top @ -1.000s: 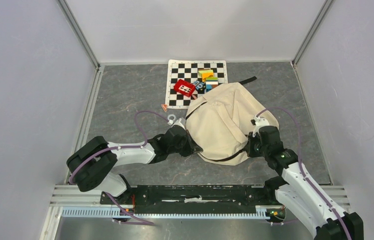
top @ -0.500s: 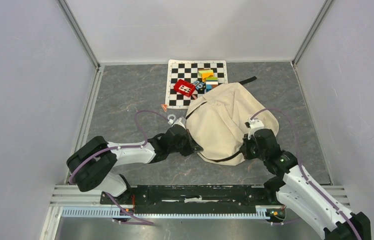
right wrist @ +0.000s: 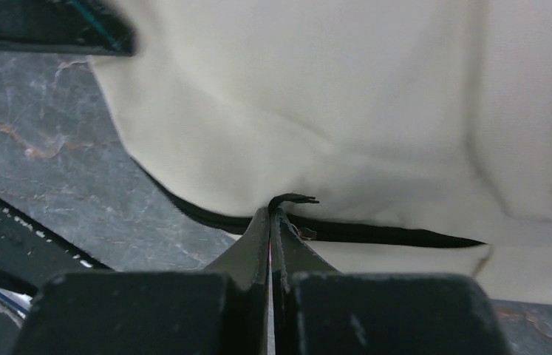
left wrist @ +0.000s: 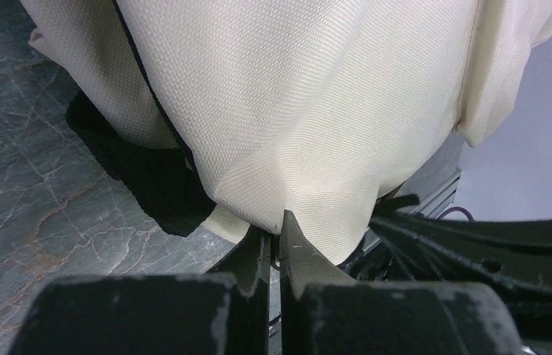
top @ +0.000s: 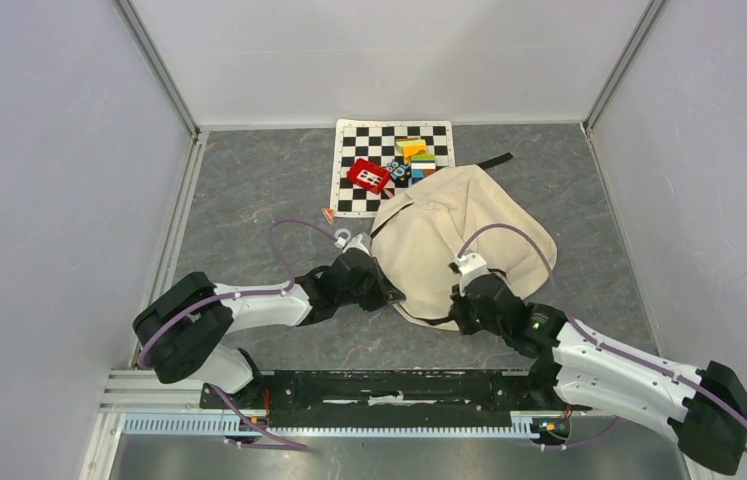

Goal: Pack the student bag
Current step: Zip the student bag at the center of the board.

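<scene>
The student bag (top: 454, 225), a cream fabric backpack with black trim, lies flat in the middle of the table. At its near-left edge my left gripper (top: 390, 297) is shut on a fold of the cream fabric (left wrist: 309, 200), which lifts into a small peak at the left gripper (left wrist: 278, 232). My right gripper (top: 454, 311) is at the bag's near edge. In the right wrist view the right gripper (right wrist: 271, 214) is shut on the black zipper pull (right wrist: 292, 198), just above the black zipper line (right wrist: 376, 234).
A checkered mat (top: 354, 200) lies behind the bag with a red box (top: 368, 176) and several coloured blocks (top: 415, 155) on it. A small white ring (top: 343, 238) sits left of the bag. A black strap (top: 494, 161) sticks out at the bag's far side.
My right gripper has slid leftward along the bag's near edge, holding the zipper pull. The left gripper has stayed in place, pinching the fabric.
</scene>
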`<act>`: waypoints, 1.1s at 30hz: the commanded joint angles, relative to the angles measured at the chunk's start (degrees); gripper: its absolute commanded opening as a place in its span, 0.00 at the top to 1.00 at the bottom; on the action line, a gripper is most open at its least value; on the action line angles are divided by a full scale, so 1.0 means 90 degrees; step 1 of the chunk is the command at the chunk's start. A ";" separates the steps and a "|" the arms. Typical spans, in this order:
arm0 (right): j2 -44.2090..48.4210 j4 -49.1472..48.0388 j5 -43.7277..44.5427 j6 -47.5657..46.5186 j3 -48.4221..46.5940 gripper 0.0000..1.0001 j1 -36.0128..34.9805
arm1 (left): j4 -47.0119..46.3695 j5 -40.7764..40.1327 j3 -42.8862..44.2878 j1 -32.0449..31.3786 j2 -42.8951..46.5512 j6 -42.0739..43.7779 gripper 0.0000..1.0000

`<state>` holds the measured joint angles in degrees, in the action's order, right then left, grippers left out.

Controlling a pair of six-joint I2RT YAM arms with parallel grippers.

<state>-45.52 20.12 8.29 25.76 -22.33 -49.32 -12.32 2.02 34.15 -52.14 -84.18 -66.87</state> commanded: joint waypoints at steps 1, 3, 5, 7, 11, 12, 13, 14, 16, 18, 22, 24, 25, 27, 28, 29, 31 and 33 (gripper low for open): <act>-0.0410 -0.0720 0.0416 0.0542 -0.0468 1.00 -0.0924 | -0.0186 -0.0200 0.0320 -0.0007 0.0059 -0.0192 0.98; -0.0661 -0.0835 0.0693 0.0661 -0.0669 1.00 -0.1364 | -0.0132 -0.0198 0.0329 -0.0007 0.0083 -0.0173 0.98; -0.0941 -0.0949 0.0909 0.0753 -0.0862 1.00 -0.1768 | -0.0075 -0.0200 0.0322 -0.0007 0.0108 -0.0148 0.98; -0.1224 -0.1112 0.1093 0.0804 -0.1038 1.00 -0.2068 | -0.0076 -0.0366 0.0308 -0.0007 0.0146 -0.0130 0.98; -0.1868 -0.1402 0.1201 0.0821 -0.1408 1.00 -0.2346 | -0.0076 -0.0381 0.0295 -0.0007 0.0197 -0.0093 0.98; -0.2038 -0.1422 0.1216 0.0823 -0.1530 1.00 -0.2357 | -0.0077 -0.0386 0.0276 -0.0007 0.0215 -0.0076 0.98; -0.2159 -0.1433 0.1224 0.0801 -0.1654 1.00 -0.2364 | -0.0068 -0.0403 0.0247 -0.0007 0.0244 -0.0063 0.98; -0.2288 -0.1446 0.1239 0.0750 -0.1757 1.00 -0.2362 | -0.0054 -0.0441 0.0211 -0.0007 0.0295 -0.0061 0.98; -0.2449 -0.1453 0.1346 0.0706 -0.1942 1.00 -0.2362 | 0.0030 -0.0543 0.0153 -0.0007 0.0456 -0.0015 0.98; -0.2579 -0.1433 0.1498 0.0698 -0.2060 1.00 -0.2362 | 0.0228 -0.0700 0.0109 -0.0007 0.0699 0.0141 0.90; -0.2754 -0.1210 0.1553 0.0659 -0.2286 0.89 -0.2362 | 0.0948 -0.1110 0.0110 -0.0003 0.1297 0.0566 0.62; -0.2735 -0.1108 0.1552 0.0623 -0.2374 0.78 -0.2362 | 0.1318 -0.1418 0.0057 -0.0007 0.1735 0.0771 0.50; -0.2706 -0.1068 0.1555 0.0596 -0.2413 0.71 -0.2362 | 0.1582 -0.1552 0.0008 -0.0007 0.1922 0.0837 0.44; -0.2602 -0.0941 0.1631 0.0537 -0.2506 0.61 -0.2354 | 0.1872 -0.1763 -0.0117 -0.0007 0.2345 0.1001 0.35; -0.2551 -0.0848 0.1687 0.0515 -0.2577 0.57 -0.2357 | 0.1958 -0.1786 -0.0195 -0.0007 0.2520 0.1089 0.32; -0.2493 -0.0744 0.1792 0.0481 -0.2645 0.54 -0.2352 | 0.2004 -0.1800 -0.0276 -0.0006 0.2700 0.1181 0.30; -0.2365 -0.0531 0.2020 0.0392 -0.2770 0.46 -0.2344 | 0.2032 -0.1696 -0.0446 -0.0007 0.2989 0.1347 0.28; -0.2239 -0.0315 0.2210 0.0251 -0.2887 0.41 -0.2276 | 0.2014 -0.1471 -0.0572 -0.0007 0.3162 0.1500 0.28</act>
<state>-68.93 14.68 23.07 29.98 -44.23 -70.28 3.07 -10.66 31.40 -52.14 -58.54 -59.22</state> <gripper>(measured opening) 0.555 0.718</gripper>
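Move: My right fingers already pinch the zipper pull on the bag's near edge. They are bound for the near-left corner of the student bag, about 11 cm to their left and 4 cm ahead, roughly level. My left fingers still pinch that corner; from them the pull lies some 11 cm right and 5 cm back. From my left hand, the black strap is about 6 cm ahead and the tape ring about 12 cm ahead and 11 cm left, both slightly lower. I drag the zipper pull left along the bag's near edge with my right hand, about 10 cm towards the left hand, drifting back a little at first, then let go and rise. My left hand keeps hold of the corner, easing slightly forward, then opens at about the same time and backs off up and left, some 7 cm up, its fingers tipping up about 15 degrees. ##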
